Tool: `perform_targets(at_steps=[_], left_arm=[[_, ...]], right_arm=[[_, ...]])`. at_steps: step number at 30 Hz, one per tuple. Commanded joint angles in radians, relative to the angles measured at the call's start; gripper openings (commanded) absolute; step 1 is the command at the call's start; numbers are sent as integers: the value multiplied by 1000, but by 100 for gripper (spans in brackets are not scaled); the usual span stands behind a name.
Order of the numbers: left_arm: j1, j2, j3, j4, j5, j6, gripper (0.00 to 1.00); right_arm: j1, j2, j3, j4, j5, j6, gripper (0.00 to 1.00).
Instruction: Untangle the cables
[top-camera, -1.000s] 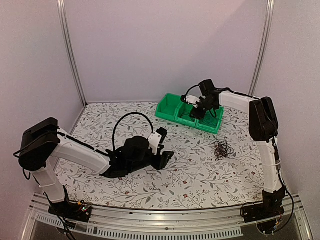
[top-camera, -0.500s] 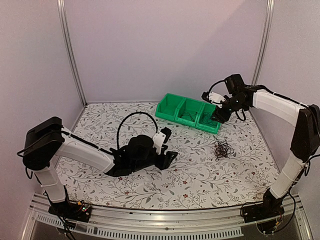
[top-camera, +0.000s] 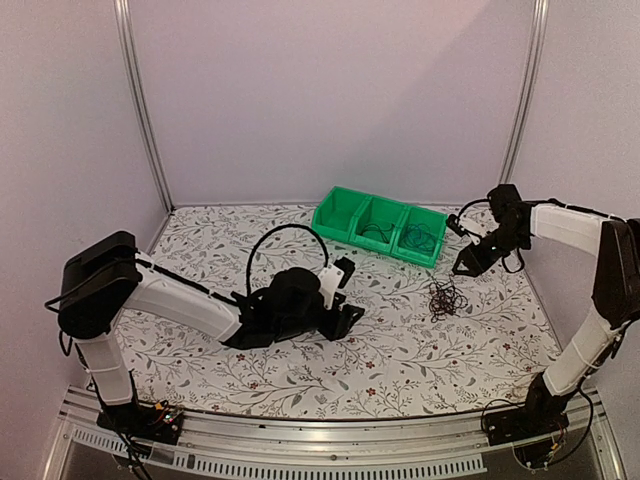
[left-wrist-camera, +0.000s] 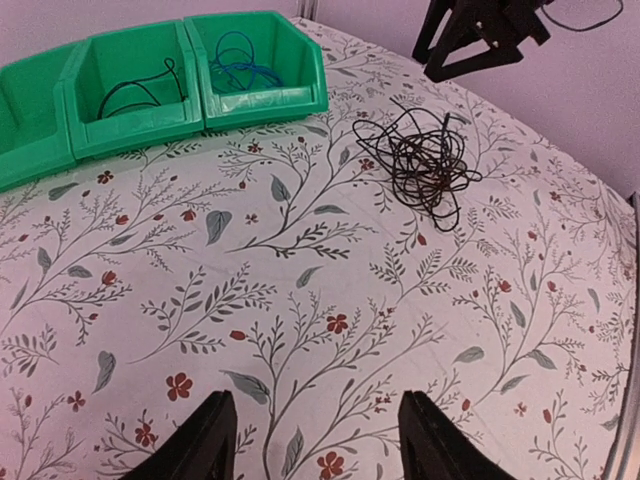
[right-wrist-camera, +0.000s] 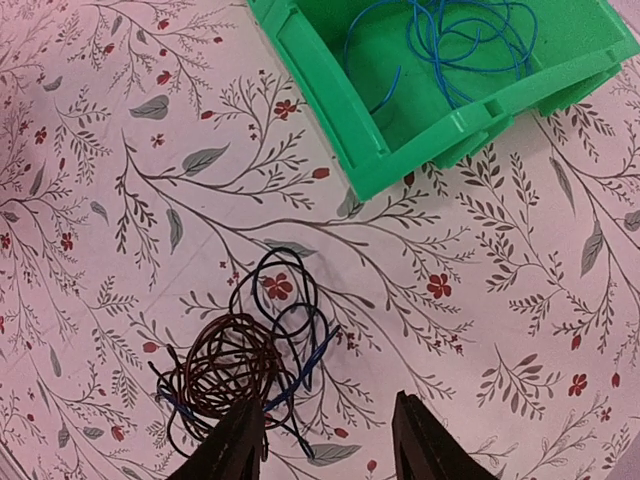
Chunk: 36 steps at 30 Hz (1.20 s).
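A tangle of thin cables (top-camera: 445, 298), dark brown, black and blue, lies on the floral table right of centre. It also shows as the tangle (left-wrist-camera: 420, 160) in the left wrist view and the tangle (right-wrist-camera: 240, 365) in the right wrist view. My right gripper (top-camera: 465, 266) hangs open just above and behind it, jaws empty (right-wrist-camera: 325, 405). Its left finger (right-wrist-camera: 235, 445) overlaps the tangle's edge in view. My left gripper (top-camera: 348, 318) sits low over mid-table, open and empty (left-wrist-camera: 315, 405), well short of the tangle. A blue cable (right-wrist-camera: 450, 40) and a black cable (left-wrist-camera: 140, 90) lie in separate bin compartments.
A green three-compartment bin (top-camera: 335, 215) stands at the back centre, behind the tangle. The left arm's thick black hose (top-camera: 285, 235) arches above its wrist. Metal frame posts (top-camera: 520, 100) and pale walls close in the table on three sides.
The right arm swung from over the bin out to the right and down to beside the tangle. The left arm crept a little to the right.
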Motion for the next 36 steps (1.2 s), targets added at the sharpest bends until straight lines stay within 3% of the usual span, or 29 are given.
perform_targets(at_steps=[1, 9, 14, 17, 23, 36], left_arm=[[4, 16, 41, -24, 21, -4, 55], [4, 16, 41, -30, 10, -13, 55], [5, 23, 40, -29, 10, -17, 55], [4, 28, 44, -29, 14, -18, 55], [5, 35, 54, -27, 19, -17, 55], [4, 69, 115, 11, 54, 46, 55]], right_arm=[[6, 52, -10, 80, -70, 73, 48], [-1, 189, 10, 142, -63, 89, 47], [-4, 216, 18, 159, -83, 95, 39], [-6, 223, 25, 159, -94, 97, 31], [-5, 230, 34, 149, -116, 97, 3], [-4, 4, 102, 7, -215, 70, 0]])
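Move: The brown and black cable tangle lies below the right hand, about 7 cm down, its middle roughly 2 cm back and 3 cm to the left. The green bin's right compartment, with the blue cable, is some 17 cm ahead and 10 cm left of that hand; its middle compartment is about 20 cm ahead and 19 cm left. From the left hand the tangle lies about 13 cm ahead and 20 cm to the right. The right fingers shut from half open and pinch a loose strand at the tangle's far edge. To get there the hand drops about 6 cm, easing a couple of centimetres forward and left and still pointing mostly down; once closed, it lifts roughly 4 cm with the strand held. ##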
